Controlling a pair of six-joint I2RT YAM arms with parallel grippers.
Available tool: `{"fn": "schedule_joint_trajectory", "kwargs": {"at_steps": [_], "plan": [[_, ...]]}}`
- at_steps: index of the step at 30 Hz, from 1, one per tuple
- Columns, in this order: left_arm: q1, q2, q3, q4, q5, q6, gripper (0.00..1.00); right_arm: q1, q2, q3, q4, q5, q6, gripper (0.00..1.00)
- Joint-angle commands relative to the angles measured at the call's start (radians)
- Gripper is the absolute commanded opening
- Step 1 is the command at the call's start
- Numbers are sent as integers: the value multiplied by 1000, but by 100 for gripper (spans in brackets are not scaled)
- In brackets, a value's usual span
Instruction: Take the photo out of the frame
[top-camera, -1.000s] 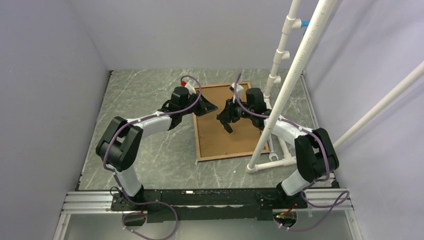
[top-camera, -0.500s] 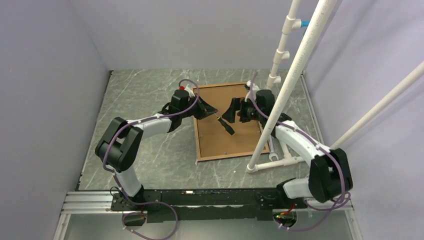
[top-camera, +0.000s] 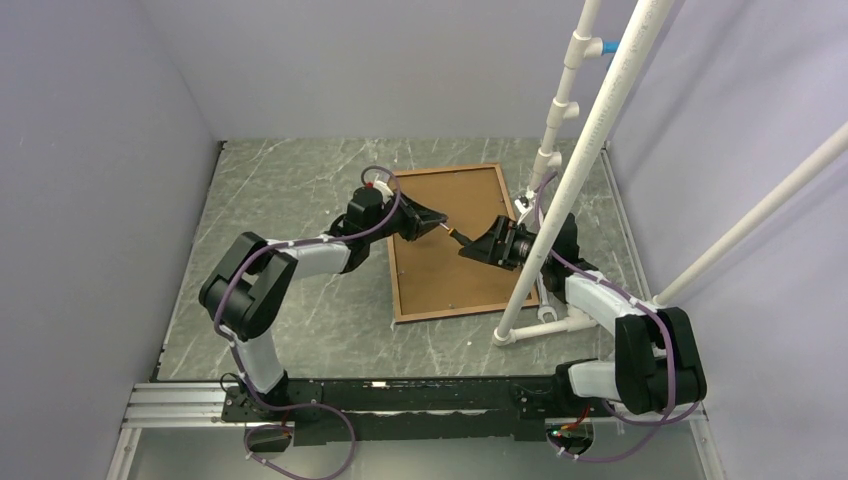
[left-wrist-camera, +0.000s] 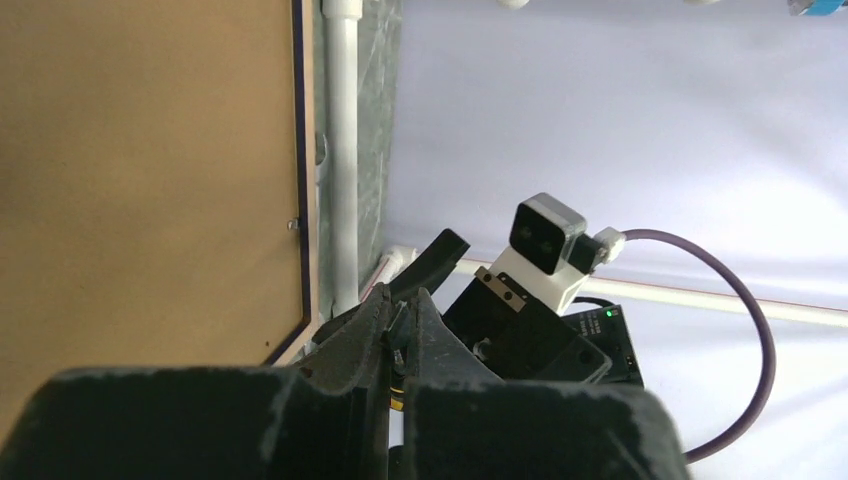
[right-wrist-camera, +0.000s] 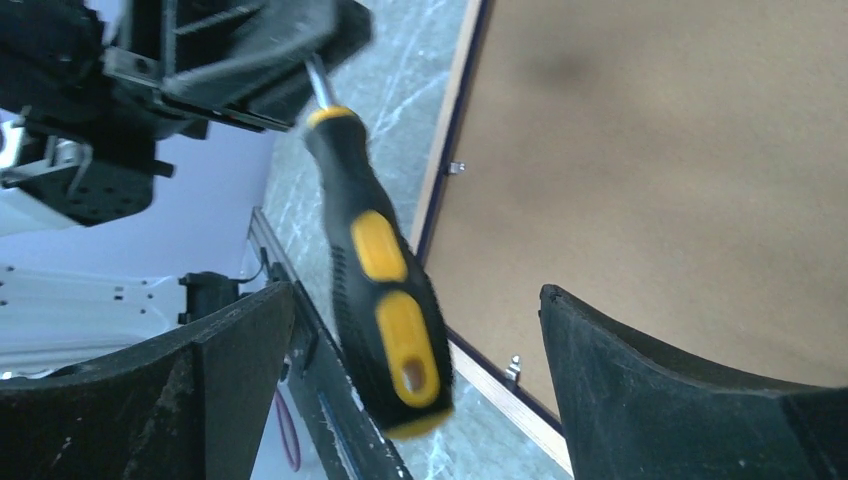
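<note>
The frame (top-camera: 400, 290) lies face down on the table, its pale wooden rim (right-wrist-camera: 440, 170) and thin navy edge showing. Inside the rim I see only the photo's brown back (top-camera: 450, 255); its printed side is hidden. My left gripper (top-camera: 438, 222) (left-wrist-camera: 402, 300) hovers over the frame's left part, shut on the metal shaft of a black-and-yellow screwdriver (top-camera: 458, 236). My right gripper (top-camera: 482, 246) (right-wrist-camera: 415, 295) stands wide open, with the screwdriver's handle (right-wrist-camera: 375, 260) between its fingers but touching neither.
A white PVC pipe rack (top-camera: 580, 170) rises at the frame's right edge, its base pipes (top-camera: 545, 320) lying on the marble table. Small metal clips (right-wrist-camera: 513, 368) stick up along the frame's rim. Grey walls close in on three sides.
My right gripper has opened off the screwdriver handle, and its arm has swung back and to the right. My left gripper stayed shut on the shaft and moved slightly right.
</note>
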Motion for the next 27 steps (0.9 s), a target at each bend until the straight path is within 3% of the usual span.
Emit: {"fn": "schedule_joint_trajectory", "kwargs": {"at_steps": [1, 6, 14, 24, 26, 27], "plan": [[-28, 23, 44, 94, 38, -67, 0, -5, -22, 6, 167, -102, 56, 93], [-40, 49, 63, 114, 58, -84, 0, -5, -27, -16, 256, -136, 103, 82], [-50, 54, 77, 106, 57, -80, 0, -4, -43, -27, 266, -137, 112, 62], [-61, 57, 89, 110, 70, -82, 0, -4, -56, -38, 230, -131, 64, 49], [-64, 58, 86, 120, 76, -87, 0, -4, -68, -36, 209, -120, 42, 37], [-65, 58, 83, 128, 78, -91, 0, -4, -74, -32, 186, -117, 29, 26]]}}
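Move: The screwdriver, its shaft pinched in the left fingers, offers its handle to the open right hand: the handle's middle is about 4 cm to the right hand's left, 1 cm ahead and 2 cm above. Below, the picture frame's middle is roughly 6 cm ahead, 4 cm left and 12 cm down, its near clip about 8 cm back and 5 cm left. From the left hand the handle sits some 6 cm right, 4 cm back and 3 cm lower. Upward, about 3 cm with a slight shift left, the right hand brings its open fingers level with the screwdriver handle, then nearly stops and closes them to less than half open around it. Meanwhile the left hand, keeping its pinch on the shaft, carries the screwdriver right about 3 cm and back 2 cm, after a brief dip, feeding the handle in between the right fingers. ##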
